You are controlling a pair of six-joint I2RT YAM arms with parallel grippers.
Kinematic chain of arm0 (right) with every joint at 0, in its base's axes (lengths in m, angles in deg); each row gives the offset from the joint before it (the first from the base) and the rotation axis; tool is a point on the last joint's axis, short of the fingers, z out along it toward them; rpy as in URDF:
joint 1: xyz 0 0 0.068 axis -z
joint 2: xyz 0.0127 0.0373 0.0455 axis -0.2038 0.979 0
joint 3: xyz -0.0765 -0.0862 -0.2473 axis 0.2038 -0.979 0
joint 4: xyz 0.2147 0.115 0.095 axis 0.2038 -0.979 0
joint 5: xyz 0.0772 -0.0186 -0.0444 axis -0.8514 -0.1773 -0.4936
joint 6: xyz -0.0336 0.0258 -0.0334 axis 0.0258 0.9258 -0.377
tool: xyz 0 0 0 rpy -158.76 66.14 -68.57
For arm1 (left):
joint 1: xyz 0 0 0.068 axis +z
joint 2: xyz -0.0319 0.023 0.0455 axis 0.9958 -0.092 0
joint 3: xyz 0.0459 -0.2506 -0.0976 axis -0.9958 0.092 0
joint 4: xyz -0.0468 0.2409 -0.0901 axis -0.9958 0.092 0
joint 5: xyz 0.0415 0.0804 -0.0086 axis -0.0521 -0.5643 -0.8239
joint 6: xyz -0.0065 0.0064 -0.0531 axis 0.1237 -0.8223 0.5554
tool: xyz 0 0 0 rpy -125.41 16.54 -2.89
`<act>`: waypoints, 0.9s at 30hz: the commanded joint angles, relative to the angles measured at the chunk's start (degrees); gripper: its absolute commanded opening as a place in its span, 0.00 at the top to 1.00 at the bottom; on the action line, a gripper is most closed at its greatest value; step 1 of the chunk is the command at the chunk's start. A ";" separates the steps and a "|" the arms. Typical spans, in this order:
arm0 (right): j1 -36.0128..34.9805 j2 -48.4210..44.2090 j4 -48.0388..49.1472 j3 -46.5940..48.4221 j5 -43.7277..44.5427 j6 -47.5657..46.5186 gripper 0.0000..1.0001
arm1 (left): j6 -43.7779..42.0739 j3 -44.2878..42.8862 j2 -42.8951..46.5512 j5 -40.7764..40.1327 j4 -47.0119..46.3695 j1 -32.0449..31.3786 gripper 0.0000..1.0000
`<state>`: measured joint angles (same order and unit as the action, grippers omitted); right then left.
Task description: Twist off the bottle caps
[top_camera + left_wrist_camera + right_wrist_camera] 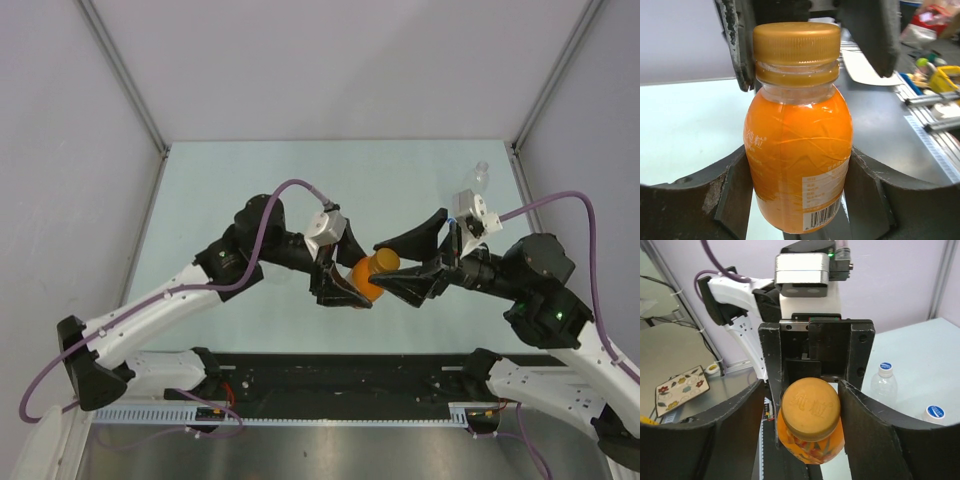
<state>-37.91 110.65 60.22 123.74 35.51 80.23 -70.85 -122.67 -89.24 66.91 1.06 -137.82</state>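
The short orange bottle (366, 280) is held off the table, and my left gripper (345, 287) is shut on its body. The left wrist view shows that bottle (797, 150) wedged between both dark fingers (735, 192), with its gold cap (796, 44) on the neck. My right gripper (805, 405) stands around the cap (811, 407) with its jaws open: the left finger (735, 435) is clear of it, and the right one is at its edge. A clear bottle (883, 387) with a blue cap (884, 367) stands on the table behind, and another blue cap (933, 412) shows beside it.
One clear bottle (478, 178) stands at the table's far right, close to the right wall. Both arms meet over the table's near middle. Grey walls close the table on three sides.
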 commanded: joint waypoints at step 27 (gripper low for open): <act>-0.16 2.09 -0.91 1.37 36.26 17.26 0.04 | -13.85 0.47 6.20 -47.23 10.25 -6.13 1.00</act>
<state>-37.89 112.44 59.59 123.74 63.73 93.17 -79.96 -119.59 -82.53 30.62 8.01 -141.21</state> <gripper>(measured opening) 0.960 0.660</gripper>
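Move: The orange bottle is already in the left gripper, its cap tilted up towards the right hand, about 4 cm right, 1 cm ahead and some 6 cm above the left hand point. The right fingers, already loosening, straddle that cap, its middle practically at their hand point. On the table, roughly 26 cm below the left hand, one clear bottle stands about 20 cm ahead and 5 cm left, another about 18 cm ahead and 20 cm left. Open the right gripper wide to clear the orange bottle's cap, and swing it forward about 8 cm, edging slightly right, turning it some 25 degrees clockwise with a slight roll about its fingers. Meanwhile carry the firmly closed-on bottle forward about as far with the left gripper, turning it roughly 30 degrees counter-clockwise so the cap stays between the spread right fingers. ##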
